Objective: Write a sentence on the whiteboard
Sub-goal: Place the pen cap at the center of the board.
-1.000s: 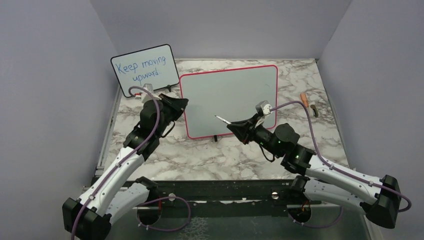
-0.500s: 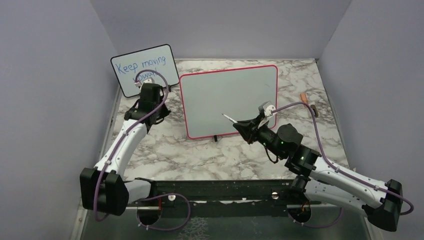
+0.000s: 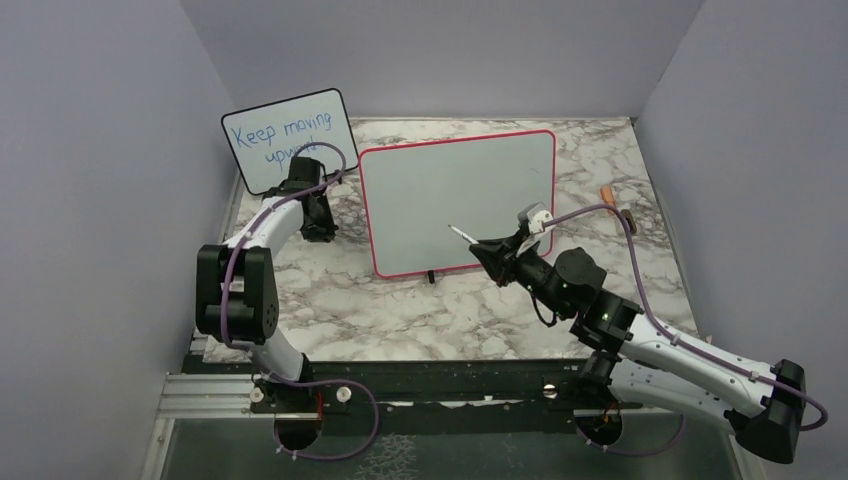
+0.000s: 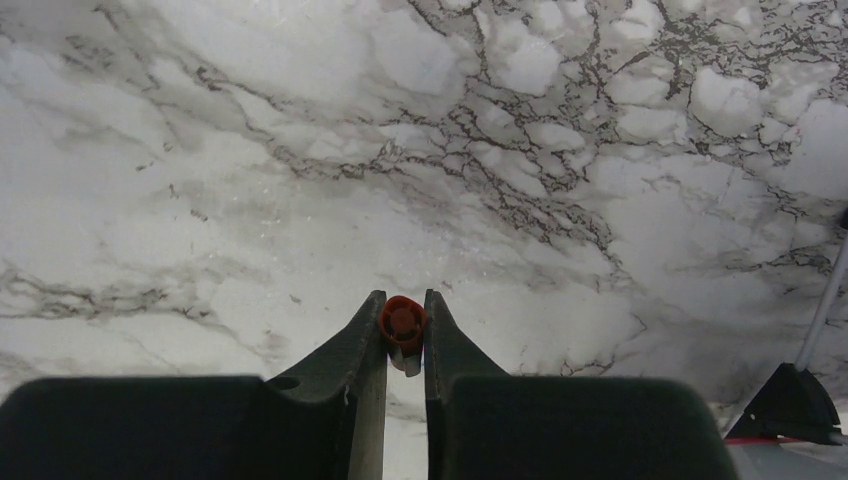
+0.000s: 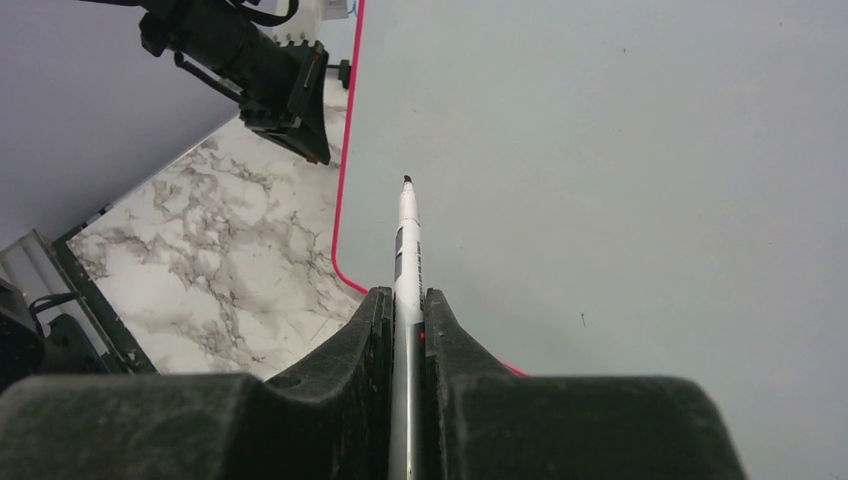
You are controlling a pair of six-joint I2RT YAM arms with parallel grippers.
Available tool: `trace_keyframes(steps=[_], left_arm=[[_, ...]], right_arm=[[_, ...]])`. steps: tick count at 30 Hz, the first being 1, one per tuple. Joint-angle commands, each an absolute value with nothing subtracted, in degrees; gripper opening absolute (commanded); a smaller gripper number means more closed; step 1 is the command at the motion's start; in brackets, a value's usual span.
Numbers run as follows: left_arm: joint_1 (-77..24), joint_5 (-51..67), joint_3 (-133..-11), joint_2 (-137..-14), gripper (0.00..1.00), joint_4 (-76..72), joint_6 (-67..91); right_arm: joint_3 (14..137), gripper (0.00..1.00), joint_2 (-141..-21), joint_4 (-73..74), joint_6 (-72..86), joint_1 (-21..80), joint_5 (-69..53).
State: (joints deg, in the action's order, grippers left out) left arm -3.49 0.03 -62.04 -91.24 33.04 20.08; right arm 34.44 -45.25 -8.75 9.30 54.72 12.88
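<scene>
The whiteboard (image 3: 460, 185), red-framed and tilted up on small black feet, has a blank face; no sentence shows on it. My right gripper (image 3: 492, 251) is shut on a white marker (image 3: 462, 236) whose bare dark tip points at the board's lower middle, a little off the surface. In the right wrist view the marker (image 5: 407, 240) runs out of the gripper (image 5: 405, 296) over the whiteboard (image 5: 620, 150) near its left edge. My left gripper (image 3: 319, 228) hangs over the marble left of the board. It (image 4: 403, 298) is shut on a small red cap (image 4: 402, 320).
A smaller black-framed board (image 3: 290, 140) with blue writing leans at the back left, just behind the left arm. An orange piece (image 3: 607, 193) and a dark piece (image 3: 628, 218) lie at the right. Grey walls close in three sides. A whiteboard foot (image 4: 790, 405) shows low right in the left wrist view.
The left arm has swung back and away from the whiteboard's left edge, its gripper now pointing down at the marble. The right gripper and marker have drifted slightly right.
</scene>
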Motion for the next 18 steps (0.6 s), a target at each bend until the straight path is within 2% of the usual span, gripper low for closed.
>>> trace_keyframes(steps=[1, 8, 10, 13, 18], left_arm=[[-3.25, 1.69, -66.00, -97.35, 0.03, 33.49, 16.31], [-2.28, 0.44, -69.16, -103.03, 0.16, 34.29, 14.68], [-2.20, 0.43, -69.60, -103.54, 0.26, 34.30, 14.44], [-2.20, 1.18, -68.93, -103.28, 0.48, 34.08, 13.93], [-2.20, -1.29, -67.43, -98.85, 0.71, 33.43, 14.03]], right_arm=[[36.51, 0.01, -46.20, -8.02, 7.41, 54.63, 14.56], [37.02, 0.01, -47.47, -8.32, 6.59, 54.62, 14.80], [37.23, 0.01, -47.90, -8.52, 6.47, 54.62, 14.68], [38.15, 0.01, -48.85, -8.12, 5.97, 54.62, 14.40], [39.55, 0.01, -50.21, -7.43, 5.23, 54.58, 13.95]])
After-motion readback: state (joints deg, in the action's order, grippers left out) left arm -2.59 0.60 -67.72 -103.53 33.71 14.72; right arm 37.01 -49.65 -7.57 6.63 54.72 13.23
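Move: The pen cap is already in the left fingers, held mouth up; the bare table spot it is taken to lies about 6 cm below that hand and 2 cm ahead. The red-framed whiteboard's middle is some 27 cm to the right and 8 cm farther out, at about hand height; the written board's middle is roughly 22 cm ahead and 10 cm left, also near hand height. From the right hand, the spot lies about 14 cm ahead, 31 cm left and 25 cm down. Still pinching the pen cap, the left hand lowers it about 4.5 cm to the marble table beside the whiteboard, easing slightly forward as its fingers tip some 5 to 10 degrees farther down. Near the bottom it stops and spreads the fingers well apart, letting go of the cap, and stays low around it. ##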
